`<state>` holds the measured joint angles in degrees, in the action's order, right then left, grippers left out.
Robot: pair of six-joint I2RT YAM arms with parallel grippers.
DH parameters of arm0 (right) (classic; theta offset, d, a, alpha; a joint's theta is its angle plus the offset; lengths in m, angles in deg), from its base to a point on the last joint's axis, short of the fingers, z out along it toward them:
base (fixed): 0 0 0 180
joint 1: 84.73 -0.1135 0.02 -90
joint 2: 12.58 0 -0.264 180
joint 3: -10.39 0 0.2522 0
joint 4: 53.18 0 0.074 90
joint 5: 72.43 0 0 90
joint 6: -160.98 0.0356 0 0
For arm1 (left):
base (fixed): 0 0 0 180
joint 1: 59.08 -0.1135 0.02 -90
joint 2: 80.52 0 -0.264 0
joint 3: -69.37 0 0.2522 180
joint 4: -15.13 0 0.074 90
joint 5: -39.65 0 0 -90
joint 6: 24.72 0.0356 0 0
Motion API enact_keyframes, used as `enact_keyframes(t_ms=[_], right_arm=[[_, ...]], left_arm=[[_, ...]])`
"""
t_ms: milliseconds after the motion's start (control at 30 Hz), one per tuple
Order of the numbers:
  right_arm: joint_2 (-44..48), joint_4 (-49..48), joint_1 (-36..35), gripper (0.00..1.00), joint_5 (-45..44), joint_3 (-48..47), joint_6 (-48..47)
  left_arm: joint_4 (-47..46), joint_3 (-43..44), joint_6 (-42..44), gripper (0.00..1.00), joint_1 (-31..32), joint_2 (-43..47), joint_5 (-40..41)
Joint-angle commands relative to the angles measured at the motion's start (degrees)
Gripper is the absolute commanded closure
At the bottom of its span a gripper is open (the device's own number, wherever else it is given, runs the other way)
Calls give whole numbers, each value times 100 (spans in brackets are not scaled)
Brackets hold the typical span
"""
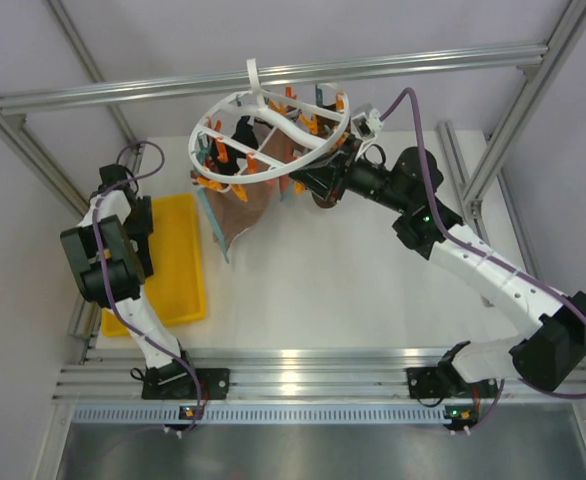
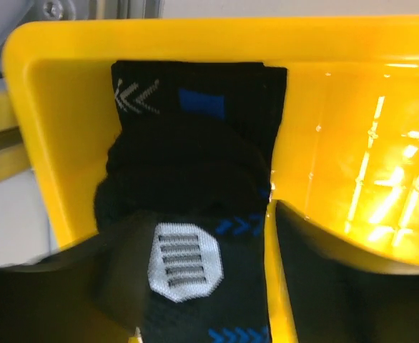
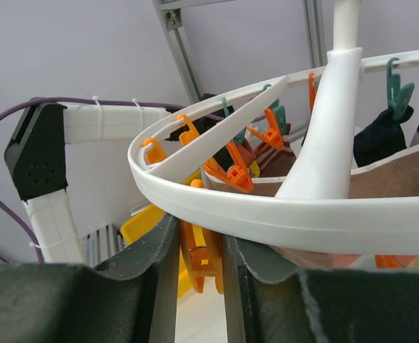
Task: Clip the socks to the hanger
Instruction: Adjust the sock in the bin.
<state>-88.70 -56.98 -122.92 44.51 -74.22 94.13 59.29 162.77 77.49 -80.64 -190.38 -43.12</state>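
The hanger (image 1: 268, 128) hangs at the back centre, with a brown sock (image 1: 245, 205) and others clipped under its white rings. In the right wrist view my right gripper (image 3: 199, 254) is shut on an orange clip (image 3: 204, 259) just below the outer ring (image 3: 281, 218). From above, that gripper (image 1: 308, 183) sits under the hanger's right side. A black sock with a white patch (image 2: 188, 207) lies in the yellow tray (image 2: 352, 107). My left gripper (image 2: 209, 300) is open low over it, a dark finger (image 2: 338, 286) on either side of the sock.
The yellow tray (image 1: 180, 290) lies along the table's left side under the left arm. Aluminium frame bars (image 1: 273, 75) cross behind the hanger and run down the right side. More orange and teal clips (image 3: 399, 89) hang round the ring.
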Motion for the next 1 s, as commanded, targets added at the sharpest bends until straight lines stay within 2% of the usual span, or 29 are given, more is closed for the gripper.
enact_keyframes(t_ms=[0, 67, 100, 233, 533, 700, 800, 967], right_arm=[[106, -107, 181, 100, -233, 27, -30], [97, -98, 190, 100, -224, 27, -39], [106, -98, 190, 100, -224, 19, -39], [123, -89, 198, 100, -224, 19, -66], [229, 7, 198, 100, -224, 27, -180], [325, 121, 207, 100, -233, 27, -294], [369, 148, 207, 100, -215, 54, -329], [378, 174, 207, 100, -172, 54, -364]], left_arm=[[-376, 228, 80, 38, 47, -166, 174], [-385, 228, 89, 51, 56, -176, 122], [-385, 210, 106, 67, 56, -158, 60], [-385, 149, 168, 100, 143, 244, -194], [-183, 193, 457, 100, 837, 1809, -1109], [45, -922, 792, 100, 987, 3012, -1285], [703, -1537, 1221, 100, 970, 3653, -1390], [1529, -2556, 2074, 100, 978, 4788, -2163]])
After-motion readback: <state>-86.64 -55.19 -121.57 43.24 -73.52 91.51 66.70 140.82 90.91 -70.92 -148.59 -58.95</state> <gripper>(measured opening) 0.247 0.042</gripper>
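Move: Just beneath the left hand's open fingers, in the bin, lies the black sock, its middle about 1 cm lower and 1 cm to the left. The middle of the bin is some 7 cm to this hand's right and 2 cm back; the bin's far wall stands roughly 15 cm ahead, its left wall about 10 cm to the left, level with the fingers. From the right hand the sock lies about 52 cm left, 11 cm ahead and 37 cm down. Sinking 1 cm onto the black sock, the left hand pinches it, lifts it about 16 cm while swinging right, then draws back and lowers some 5 cm, ending about 13 cm right and 9 cm back, turned some 30 degrees clockwise and still gripping. The right hand keeps its hold on the orange clip at the hanger's rim, easing about 1.5 cm right. ##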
